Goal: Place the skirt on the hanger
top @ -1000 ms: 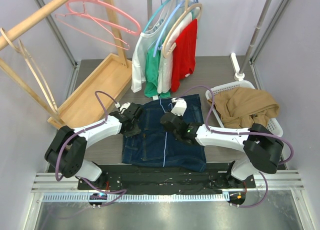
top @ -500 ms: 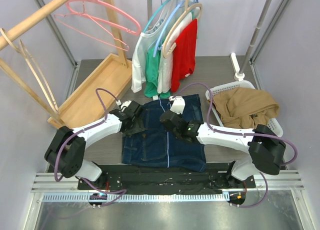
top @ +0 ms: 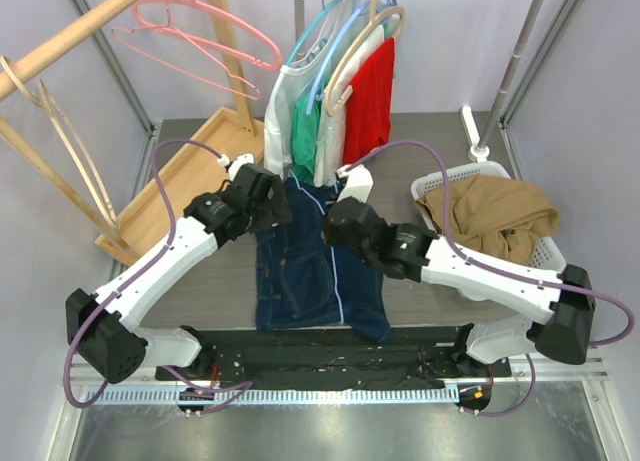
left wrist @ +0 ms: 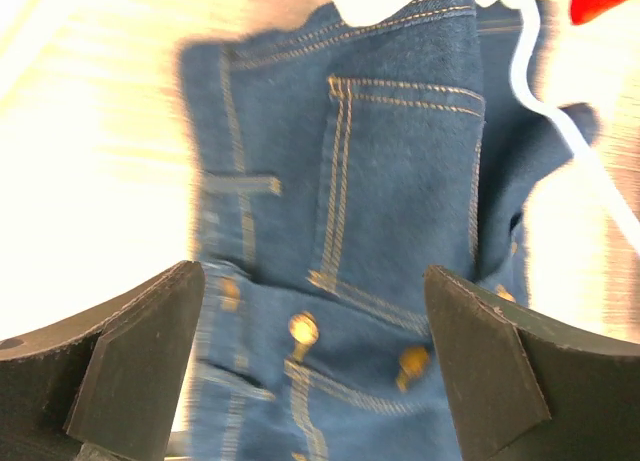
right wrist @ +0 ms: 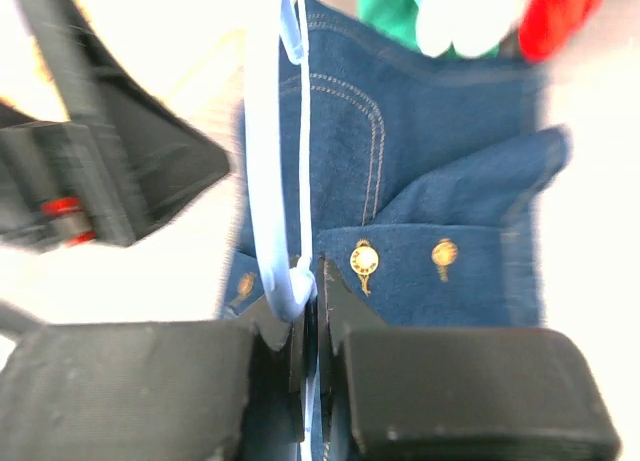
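The dark blue denim skirt [top: 315, 266] hangs lifted over the table, folded narrow, its hem trailing at the near edge. Its gold buttons and pocket stitching show in both wrist views [left wrist: 400, 161] [right wrist: 440, 181]. My right gripper [top: 330, 229] [right wrist: 312, 311] is shut on the thin light-blue hanger [right wrist: 265, 181], which runs down through the skirt [top: 338, 299]. My left gripper [top: 280, 206] [left wrist: 315, 361] is open beside the skirt's top left edge. Its two black fingers [left wrist: 130, 361] stand wide apart with only cloth behind them.
A rail of hung garments in white, green and red [top: 340, 111] stands just behind the skirt. To the right, a white basket [top: 545, 251] holds brown cloth. On the left are a wooden rack with a tray [top: 190, 186] and pink hangers [top: 200, 31].
The left gripper opened, let go of the skirt and rose toward the back. The right arm lifted the hanger, and the skirt went from lying spread flat to hanging narrow.
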You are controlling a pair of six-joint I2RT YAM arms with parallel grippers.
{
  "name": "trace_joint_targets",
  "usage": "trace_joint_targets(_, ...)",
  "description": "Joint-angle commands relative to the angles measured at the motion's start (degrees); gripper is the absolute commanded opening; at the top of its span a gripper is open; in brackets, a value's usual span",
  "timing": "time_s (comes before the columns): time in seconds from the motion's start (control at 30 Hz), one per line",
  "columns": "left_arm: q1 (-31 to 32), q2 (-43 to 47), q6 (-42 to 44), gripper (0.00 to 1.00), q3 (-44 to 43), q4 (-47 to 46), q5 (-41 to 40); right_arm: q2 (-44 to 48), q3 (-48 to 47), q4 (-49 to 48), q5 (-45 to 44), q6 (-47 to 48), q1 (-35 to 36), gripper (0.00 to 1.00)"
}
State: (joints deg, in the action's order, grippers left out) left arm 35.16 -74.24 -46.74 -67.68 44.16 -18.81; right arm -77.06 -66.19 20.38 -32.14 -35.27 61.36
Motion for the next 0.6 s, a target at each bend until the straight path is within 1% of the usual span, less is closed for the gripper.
trace_joint_targets(0.0,-0.09,1.99,5.51,0.95,-5.08,4.08,-1.23,5.77,-10.34,6.13,2.34,7.4,0.34,0.01)
trace_joint_targets(0.13,-0.18,3.31,9.2,0.94,-8.51,4.44,-0.09,7.18,-15.1,12.04,4.54,12.4,0.25,0.01)
trace_joint_targets(0.2,-0.18,3.92,10.96,0.95,-10.01,4.36,1.92,7.27,-18.16,15.02,6.38,14.95,0.25,0.01)
trace_joint_targets(0.27,-0.18,5.15,13.77,0.94,-11.59,3.39,4.3,6.57,-20.45,17.05,5.52,15.4,0.16,0.01)
trace_joint_targets(0.37,-0.18,8.05,17.47,0.94,-10.99,0.41,11.23,5.17,-24.59,18.82,4.19,15.41,-0.02,0.01)
trace_joint_targets(0.4,-0.09,8.84,18.0,0.94,-10.37,-0.56,15.25,4.73,-26.77,19.08,3.84,15.14,-0.02,0.01)
trace_joint_targets(0.43,-0.09,9.89,18.61,0.93,-9.67,-1.61,17.64,3.07,-28.1,19.17,3.93,14.97,-0.02,0.01)
trace_joint_targets(0.5,-0.09,12.79,19.93,0.93,-6.86,-4.95,25.36,1.13,-31.87,19.61,3.84,14.35,-0.02,0.01)
trace_joint_targets(0.57,-0.09,15.25,19.41,0.93,-3.88,-8.28,30.56,-1.86,-34.34,19.7,5.16,14.61,-0.02,0.01)
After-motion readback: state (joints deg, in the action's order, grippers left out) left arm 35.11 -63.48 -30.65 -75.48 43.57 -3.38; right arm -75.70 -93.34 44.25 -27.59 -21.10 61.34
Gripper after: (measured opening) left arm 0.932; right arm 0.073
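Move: The skirt, draped over the blue hanger that the right hand already pinches, has its middle some 14 cm below that hand, about 6 cm back and 2 cm to its left. From the right hand, the green garment hangs roughly 15 cm ahead and 6 cm left, the red one about 16 cm ahead and 7 cm right, both near its height. From the empty left hand the skirt's middle is about 9 cm back, 10 cm right and 10 cm lower. With its fingers kept shut on the blue hanger, the right hand lifts hanger and skirt about 13 cm up from over the table, drifting slightly right and back and turning some 10 degrees counter-clockwise as its fingers tip up a little. The left hand, still wide open and empty, climbs beside it by about 11 cm, straight up at first and then also back and to the right, swinging clockwise by some 20 degrees while its fingers tip upward. ##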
